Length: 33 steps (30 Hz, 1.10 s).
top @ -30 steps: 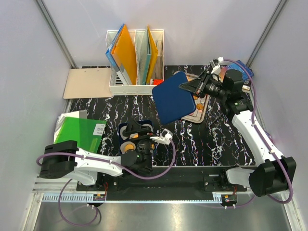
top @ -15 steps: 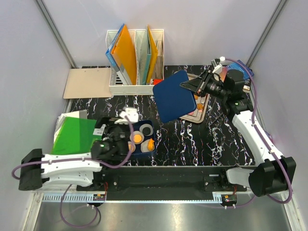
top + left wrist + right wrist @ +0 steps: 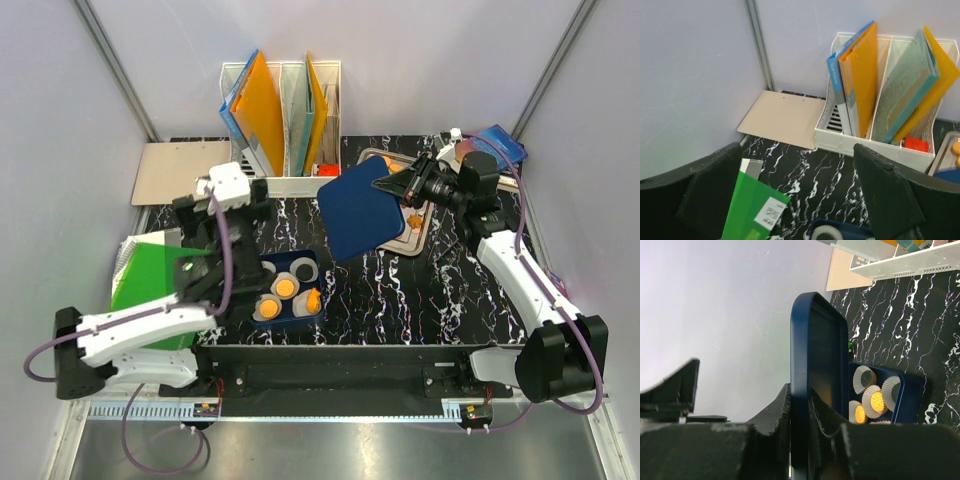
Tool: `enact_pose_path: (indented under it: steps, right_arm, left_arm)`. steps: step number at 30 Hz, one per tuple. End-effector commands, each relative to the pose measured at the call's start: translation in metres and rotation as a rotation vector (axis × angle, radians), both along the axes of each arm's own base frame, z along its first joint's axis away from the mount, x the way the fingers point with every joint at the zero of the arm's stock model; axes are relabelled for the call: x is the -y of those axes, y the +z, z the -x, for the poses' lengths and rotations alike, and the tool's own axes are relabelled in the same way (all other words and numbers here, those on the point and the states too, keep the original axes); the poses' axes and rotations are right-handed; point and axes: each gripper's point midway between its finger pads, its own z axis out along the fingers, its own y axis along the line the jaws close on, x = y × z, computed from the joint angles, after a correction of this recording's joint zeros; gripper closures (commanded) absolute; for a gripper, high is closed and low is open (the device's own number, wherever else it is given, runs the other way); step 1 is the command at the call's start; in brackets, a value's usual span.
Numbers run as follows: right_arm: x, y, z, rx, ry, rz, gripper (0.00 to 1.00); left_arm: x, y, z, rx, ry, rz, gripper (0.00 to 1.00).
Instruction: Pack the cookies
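A dark blue box (image 3: 300, 315) near the table's front holds white paper cups with orange cookies (image 3: 286, 287) and black ones (image 3: 303, 268). My left gripper (image 3: 225, 208) hangs open and empty above the table, behind and left of the box. Its view catches only the box's far rim (image 3: 840, 229) between the wide-spread fingers (image 3: 705, 190). My right gripper (image 3: 402, 183) is shut on the edge of the blue lid (image 3: 360, 215), held tilted in the air. In the right wrist view the lid (image 3: 812, 355) stands on edge in the gripper (image 3: 800, 395), with the box's orange cookies (image 3: 877, 401) beyond. More orange cookies (image 3: 415, 220) lie on a tray (image 3: 425, 232) behind the lid.
A white file holder (image 3: 282, 180) with orange and blue folders stands at the back. A tan clipboard (image 3: 180, 172) lies left of it. A green folder (image 3: 160, 280) lies at the front left. A blue item (image 3: 500, 140) sits in the back right corner.
My left gripper has risen from the box and swung back and to the left, opening wide. The right gripper has kept its hold on the lid, shifting only slightly.
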Motion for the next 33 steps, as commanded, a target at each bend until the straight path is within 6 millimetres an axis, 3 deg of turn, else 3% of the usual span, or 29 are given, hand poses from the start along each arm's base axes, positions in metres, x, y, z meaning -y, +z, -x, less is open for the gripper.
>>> enact_pose_path:
  steps: [1, 2, 3, 4, 5, 6, 7, 8, 10, 13, 14, 15, 16, 18, 19, 21, 22, 24, 25, 33]
  right_arm:
    - [0.004, 0.035, 0.003, 0.115, -0.016, -0.026, 1.00]
    - [0.004, 0.035, 0.004, 0.110, -0.016, -0.023, 1.00]
    - [0.004, 0.037, 0.005, 0.114, -0.016, -0.022, 1.00]
    - [0.004, 0.038, 0.006, 0.124, -0.014, -0.015, 1.00]
    - [0.004, 0.037, 0.007, 0.115, -0.012, -0.009, 1.00]
    - [0.005, 0.039, 0.008, 0.123, -0.011, -0.003, 1.00]
    - [0.005, 0.038, 0.009, 0.128, -0.009, 0.005, 1.00]
    - [0.005, 0.039, 0.011, 0.127, -0.007, 0.008, 1.00]
    - [0.005, 0.038, 0.013, 0.128, 0.003, 0.012, 1.00]
    - [0.003, 0.032, 0.014, 0.125, 0.016, 0.002, 1.00]
    - [0.002, 0.023, 0.014, 0.105, 0.018, -0.002, 1.00]
    - [0.001, 0.019, 0.014, 0.098, 0.023, -0.013, 1.00]
    - [0.000, 0.021, 0.014, 0.104, 0.033, -0.037, 1.00]
    - [-0.005, 0.005, 0.013, 0.065, 0.050, -0.052, 1.00]
    - [-0.007, 0.006, 0.014, 0.073, 0.058, -0.071, 1.00]
    - [-0.014, -0.007, 0.015, 0.041, 0.080, -0.080, 1.00]
    - [-0.017, -0.010, 0.015, 0.040, 0.087, -0.083, 1.00]
    - [-0.023, -0.026, 0.014, 0.021, 0.087, -0.064, 1.00]
    - [-0.030, -0.031, 0.017, 0.029, 0.102, -0.053, 1.00]
    - [-0.066, -0.074, 0.020, -0.035, 0.152, -0.058, 1.00]
  left_arm:
    - [0.016, 0.014, -0.041, -0.034, 0.105, -0.072, 0.01]
    - [0.004, 0.036, -0.052, -0.010, 0.150, -0.038, 0.01]
    - [0.008, 0.040, -0.065, 0.046, 0.152, 0.091, 0.01]
    - [0.012, 0.018, -0.078, -0.081, 0.145, -0.090, 0.01]
    - [0.000, 0.050, -0.096, -0.033, 0.112, 0.010, 0.01]
    - [0.001, 0.050, -0.109, 0.000, 0.092, 0.162, 0.01]
    - [-0.001, 0.030, -0.122, -0.093, 0.081, 0.120, 0.01]
    - [-0.008, 0.039, -0.138, -0.090, 0.019, 0.192, 0.01]
    - [-0.008, 0.023, -0.155, -0.145, -0.057, 0.279, 0.01]
    - [-0.012, -0.010, -0.161, -0.220, -0.142, 0.420, 0.01]
    - [-0.012, -0.046, -0.161, -0.297, -0.151, 0.449, 0.01]
    - [-0.015, -0.055, -0.156, -0.303, -0.165, 0.544, 0.02]
    - [-0.016, -0.096, -0.156, -0.392, -0.206, 0.616, 0.03]
    - [-0.014, -0.119, -0.146, -0.415, -0.255, 0.743, 0.05]
    - [-0.009, -0.153, -0.141, -0.471, -0.292, 0.791, 0.08]
    - [-0.002, -0.161, -0.132, -0.456, -0.346, 0.841, 0.10]
    - [0.003, -0.188, -0.122, -0.515, -0.354, 0.862, 0.11]
    - [0.004, -0.198, -0.113, -0.526, -0.356, 0.882, 0.17]
    - [0.003, -0.215, -0.105, -0.557, -0.342, 0.883, 0.20]
    - [-0.026, -0.258, -0.065, -0.594, -0.196, 0.847, 0.55]
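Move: The cookie box, where the lid is being taken, lies about 20 cm to the right hand's left, 13 cm back and 29 cm below; the baking tray is some 8 cm ahead of that hand, 5 cm to its right, 31 cm down. From the empty left hand the box is nearly underneath, about 38 cm down, 7 cm right and 3 cm back, with the green folder roughly 21 cm left and 3 cm back. The blue lid, still pinched by its edge, waits and then comes down about 8 cm and 5 cm left, slightly back, towards the box as the right hand turns a little counter-clockwise. The left hand swings forward and up, then sinks steeply some 34 cm while drawing back to the box's far left side, fingers tipping about 40 degrees down and closing halfway on nothing. ##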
